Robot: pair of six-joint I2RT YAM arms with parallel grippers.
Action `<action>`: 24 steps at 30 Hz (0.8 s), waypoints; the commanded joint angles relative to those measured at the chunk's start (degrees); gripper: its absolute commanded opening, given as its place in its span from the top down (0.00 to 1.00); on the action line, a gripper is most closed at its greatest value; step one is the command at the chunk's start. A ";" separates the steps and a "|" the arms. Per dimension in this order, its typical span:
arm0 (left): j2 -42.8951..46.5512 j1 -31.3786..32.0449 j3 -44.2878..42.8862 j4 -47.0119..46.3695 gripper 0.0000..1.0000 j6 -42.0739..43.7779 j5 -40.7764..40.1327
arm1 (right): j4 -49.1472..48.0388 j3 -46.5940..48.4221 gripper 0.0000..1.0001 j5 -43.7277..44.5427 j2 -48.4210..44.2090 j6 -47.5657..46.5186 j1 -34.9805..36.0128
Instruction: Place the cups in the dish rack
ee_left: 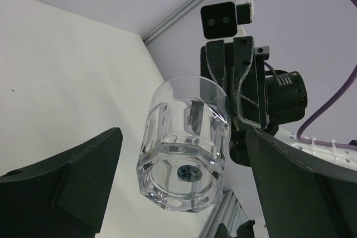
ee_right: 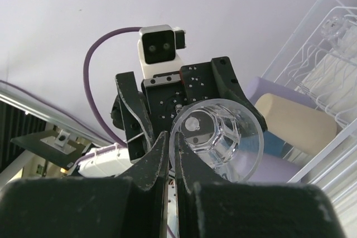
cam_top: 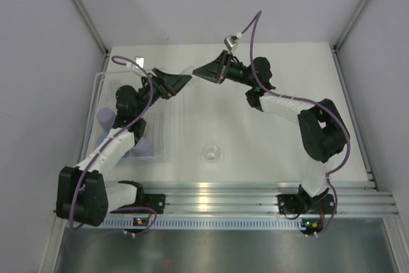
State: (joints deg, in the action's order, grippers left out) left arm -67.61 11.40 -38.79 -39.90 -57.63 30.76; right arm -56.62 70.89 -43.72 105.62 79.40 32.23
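Observation:
My right gripper [ee_right: 173,144] is shut on the rim wall of a clear faceted cup [ee_right: 223,137], holding it in the air on its side above the back of the table. My left gripper [ee_left: 184,193] stands open, with its fingers [ee_left: 67,188] on either side of that cup's base [ee_left: 187,149] and not touching it. From above, the two grippers meet tip to tip, right [cam_top: 198,73] and left [cam_top: 186,80]. The dish rack [cam_top: 96,91] lies at the left and holds lavender cups [cam_top: 105,117], a beige cup [ee_right: 295,118] and a blue cup [ee_right: 276,140]. Another clear cup [cam_top: 211,153] stands on the table.
The left arm [cam_top: 115,142] reaches over the dish rack and hides part of it. Purple cables [cam_top: 255,30] loop off both wrists. An aluminium rail [cam_top: 255,196] runs along the near edge, and enclosure walls stand on both sides.

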 commanded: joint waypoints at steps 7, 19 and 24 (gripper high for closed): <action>-1.03 1.17 -1.47 -6.24 0.36 -2.14 -0.79 | -5.52 2.58 1.00 0.31 0.11 0.50 0.73; -0.86 1.17 -1.64 -4.59 1.00 -1.97 -3.07 | -4.90 2.06 0.91 -1.80 0.28 -0.82 0.64; 3.18 0.91 -3.66 4.99 1.00 5.67 -8.52 | -5.87 0.65 0.59 -1.63 -0.24 -1.00 0.47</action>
State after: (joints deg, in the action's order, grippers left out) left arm -68.14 12.49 -39.05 -38.54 -57.47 27.68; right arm -57.93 70.98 -43.72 105.95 79.26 32.12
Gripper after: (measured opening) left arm 0.622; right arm 0.386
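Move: The clear cup lies practically between the left hand's open fingers, its middle only about 1 cm farther out and 1 cm to their right, level in height. The right hand pinches its wall, the cup's middle some 4 cm left and 3 cm below that hand. From the left hand, the last glass stands about 14 cm back, 8 cm right and 26 cm below; the dish rack's middle is roughly 24 cm left, 1 cm back and 24 cm below. The clear cup changes hands in mid-air: the left hand edges less than 1 cm to the right, then closes its wide-open fingers around the cup's outside until they stop against it. The right hand stays put, keeping its pinch on the wall until the left grips, then opens to about 40 percent. Finally the left eases about half a centimetre forward, down and back left. ##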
